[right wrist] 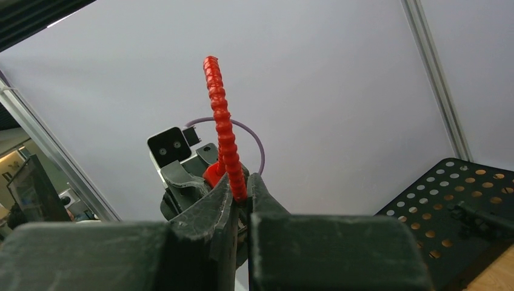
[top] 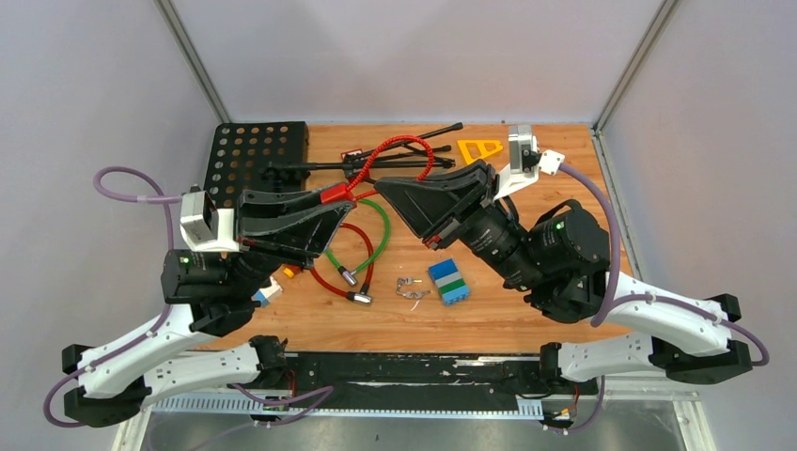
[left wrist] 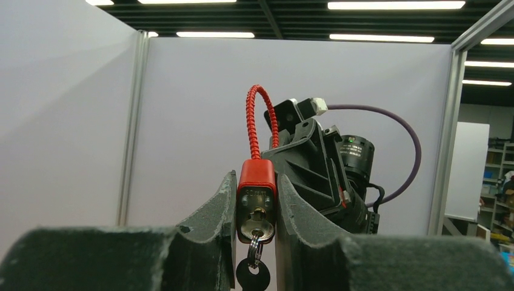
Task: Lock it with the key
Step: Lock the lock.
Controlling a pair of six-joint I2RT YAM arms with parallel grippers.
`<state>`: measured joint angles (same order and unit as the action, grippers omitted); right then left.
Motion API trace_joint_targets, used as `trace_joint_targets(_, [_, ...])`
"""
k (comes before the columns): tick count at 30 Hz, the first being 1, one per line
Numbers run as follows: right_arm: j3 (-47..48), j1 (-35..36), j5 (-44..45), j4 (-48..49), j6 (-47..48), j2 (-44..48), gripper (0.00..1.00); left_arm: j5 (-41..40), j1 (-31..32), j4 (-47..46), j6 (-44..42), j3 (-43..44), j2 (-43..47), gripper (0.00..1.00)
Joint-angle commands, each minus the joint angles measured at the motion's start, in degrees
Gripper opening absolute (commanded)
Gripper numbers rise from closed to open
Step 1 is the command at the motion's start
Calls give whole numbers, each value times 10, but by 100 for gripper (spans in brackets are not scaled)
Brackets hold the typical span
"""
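Note:
A red cable lock is held up between both arms. Its red body (left wrist: 257,176) sits clamped between my left gripper's (left wrist: 256,200) fingers, keyhole face toward the camera. A silver key (left wrist: 257,227) is in the keyhole, and a ring with a black fob (left wrist: 253,276) hangs below it. The lock's ribbed red cable (right wrist: 223,121) rises from the body, and my right gripper (right wrist: 241,194) is shut on it close to the body (right wrist: 213,174). From above, the left gripper (top: 343,202) and right gripper (top: 378,184) meet tip to tip over the board's middle, the cable (top: 404,141) arching behind them.
On the wooden board lie a green cable lock (top: 378,235), a second red cable lock (top: 350,274), loose keys (top: 411,287) and a blue, green and white block (top: 449,280). A black perforated plate (top: 254,155), black rods (top: 414,155) and a yellow triangle (top: 479,148) sit at the back.

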<state>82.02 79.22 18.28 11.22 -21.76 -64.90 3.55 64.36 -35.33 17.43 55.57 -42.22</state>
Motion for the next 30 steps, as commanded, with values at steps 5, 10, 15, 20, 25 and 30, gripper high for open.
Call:
trace_joint_targets(5, [20, 8, -51, -80, 4, -53, 0, 36, 2, 72, -4, 6, -52, 0])
trace_joint_targets(10, [-13, 8, -26, -65, -6, -37, 0, 24, 3, 62, -9, -3, -40, 0])
trace_joint_targets(15, [-79, 8, -11, -17, 7, 15, 36, -4, 2, 53, -14, -17, -21, 0])
trace_joint_targets(20, [-121, 8, -4, -7, 38, 74, 51, -34, 2, 69, -31, -24, 1, 0])
trace_joint_targets(25, [-155, 8, 2, -33, 54, 126, 66, -65, 2, 87, -47, -23, 17, 0])
trace_joint_targets(30, [-188, 8, -4, -42, 69, 177, 70, -88, 2, 103, -58, -25, 26, 0])
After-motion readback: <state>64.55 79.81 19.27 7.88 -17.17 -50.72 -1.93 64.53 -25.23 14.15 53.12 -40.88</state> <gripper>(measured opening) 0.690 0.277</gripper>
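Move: The right fingers already pinch the red cable of the lock; the lock body, in the left fingers, is about 5 cm to the right hand's left, 1 cm back and 2 cm lower. The cable loop's crown stands some 5 cm ahead of the right hand, 2 cm to its right and 5 cm higher, while the key in the lock is 7 cm to its left, 1 cm back and 5 cm below. For the left hand, the lock body is right at the fingertips. After a short hold with the cable still pinched, the right hand opens its fingers wide and lets go of the cable, sinking about 7 cm and then also drawing some 4 cm to the right, away from the lock body, its left side dipping slightly. The left hand keeps its grip on the lock body and from midway comes down about 5 cm, easing forward and a little to the right, its wrist tilting some 10 degrees. ##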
